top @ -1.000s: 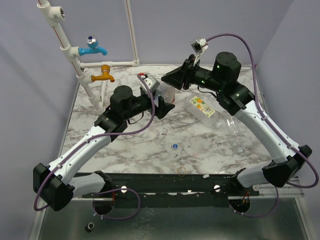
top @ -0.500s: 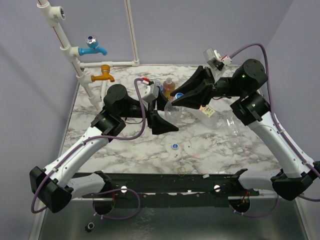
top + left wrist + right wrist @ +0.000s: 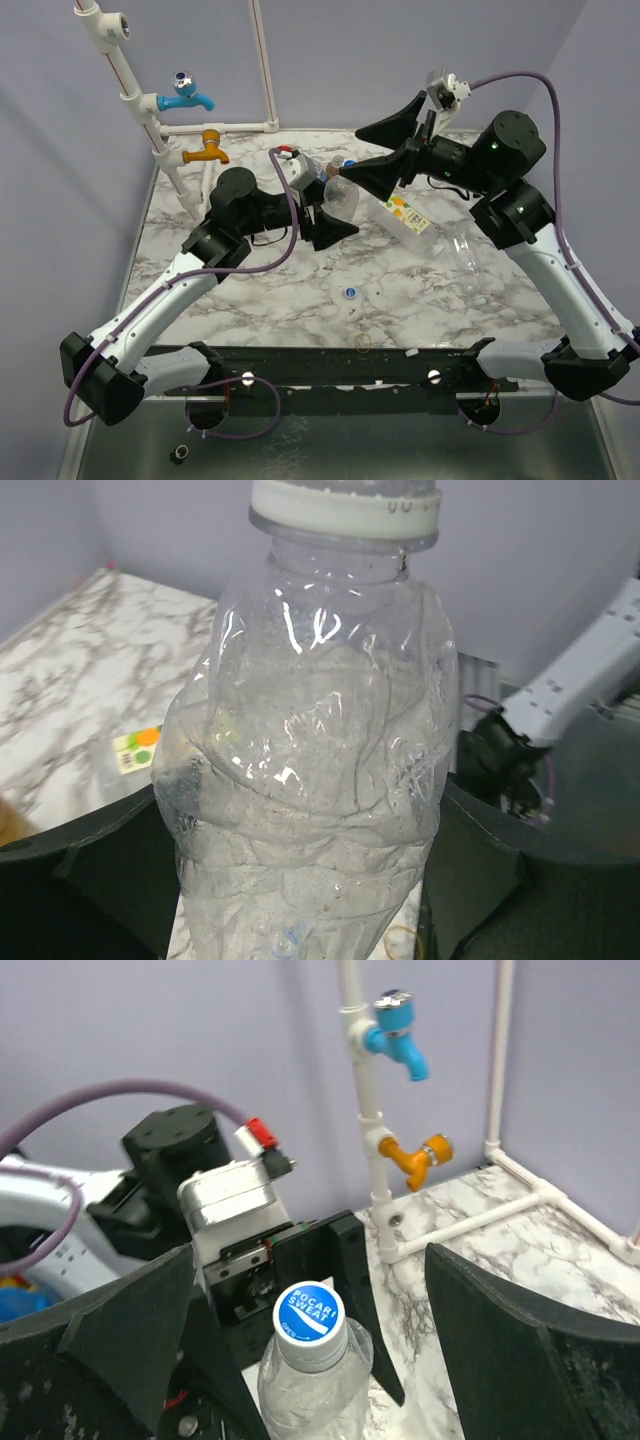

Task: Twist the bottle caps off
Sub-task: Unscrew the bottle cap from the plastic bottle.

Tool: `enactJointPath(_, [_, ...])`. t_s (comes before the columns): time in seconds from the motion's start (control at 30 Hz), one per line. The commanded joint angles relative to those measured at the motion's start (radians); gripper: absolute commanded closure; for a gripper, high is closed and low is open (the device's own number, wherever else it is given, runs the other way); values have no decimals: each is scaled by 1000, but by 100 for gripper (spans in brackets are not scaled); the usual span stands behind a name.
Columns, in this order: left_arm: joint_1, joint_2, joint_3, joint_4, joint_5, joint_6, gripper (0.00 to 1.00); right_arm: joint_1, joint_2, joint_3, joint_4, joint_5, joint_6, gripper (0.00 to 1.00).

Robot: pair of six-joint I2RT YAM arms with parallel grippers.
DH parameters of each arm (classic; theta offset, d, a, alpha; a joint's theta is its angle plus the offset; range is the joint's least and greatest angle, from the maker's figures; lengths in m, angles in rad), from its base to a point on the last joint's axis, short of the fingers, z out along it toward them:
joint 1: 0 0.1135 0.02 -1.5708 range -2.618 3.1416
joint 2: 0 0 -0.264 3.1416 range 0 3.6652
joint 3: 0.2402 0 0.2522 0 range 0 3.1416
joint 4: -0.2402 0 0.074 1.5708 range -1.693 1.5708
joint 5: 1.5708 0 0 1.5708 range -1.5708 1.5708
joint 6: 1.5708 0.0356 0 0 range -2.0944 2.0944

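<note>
My left gripper (image 3: pixel 325 208) is shut on a crumpled clear bottle (image 3: pixel 345 198), which it holds tilted above the table. From the left wrist the bottle (image 3: pixel 310 780) fills the view between both black fingers, its white-rimmed cap (image 3: pixel 345 505) at the top. My right gripper (image 3: pixel 350 152) stands wide open around the bottle's neck end. In the right wrist view the blue-and-white cap (image 3: pixel 310 1325) sits on the bottle (image 3: pixel 315 1400), well apart from both fingers of that gripper (image 3: pixel 308 1270). A loose blue-and-white cap (image 3: pixel 350 293) lies on the marble table (image 3: pixel 250 290).
A bottle with an orange-and-green label (image 3: pixel 405 215) and a plain clear bottle (image 3: pixel 470 255) lie to the right. A thin yellowish ring (image 3: pixel 362 341) rests near the front edge. A white pipe frame carries a blue tap (image 3: pixel 185 92) and an orange tap (image 3: pixel 205 150) at the back left.
My right gripper was shut at the bottle's cap and now stands wide open, drawn back a little. The cap stays on the bottle. The left gripper keeps hold of the bottle.
</note>
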Motion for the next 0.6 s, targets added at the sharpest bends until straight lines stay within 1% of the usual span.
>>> enactJointPath(0.0, [3,13,-9,-38,-343,86,100,2,83,49,-91,198,72,3])
enactJointPath(0.1, [3,15,-17,-43,-418,108,100,2,126,75,-133,273,78,11])
enactJointPath(0.2, [3,15,-20,-46,-455,115,100,2,128,65,-105,269,88,14])
enactJointPath(0.3, [3,20,-23,-46,-460,106,100,2,137,69,-99,266,98,19])
enactJointPath(0.5, [4,22,-28,-43,-449,98,100,2,152,53,-65,248,121,38])
enactJointPath(0.57, [3,22,-26,-43,-444,99,100,2,163,54,-63,237,128,40])
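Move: The bottle cap sits atop the plastic bottle that the left fingers already hold, about 11 cm above that hand, level ahead and some 2 cm to its right. From the empty, wide-open right hand it is about 3 cm below, 1 cm back and 1 cm left. The open blue-label bottle stands some 28 cm ahead and 8 cm left of the right hand, the brown bottle about 30 cm ahead and 3 cm left, both roughly 33 cm below. The left fingers keep their grip on the bottle and carry it forward about 7 cm and a little left, turning it some 25 degrees counter-clockwise. Along with it the right hand goes forward and then also down onto the cap, tipping down and swinging clockwise, and from halfway stays there while its fingers narrow round the cap, about two-fifths of the way shut, with no touch to be seen yet. ##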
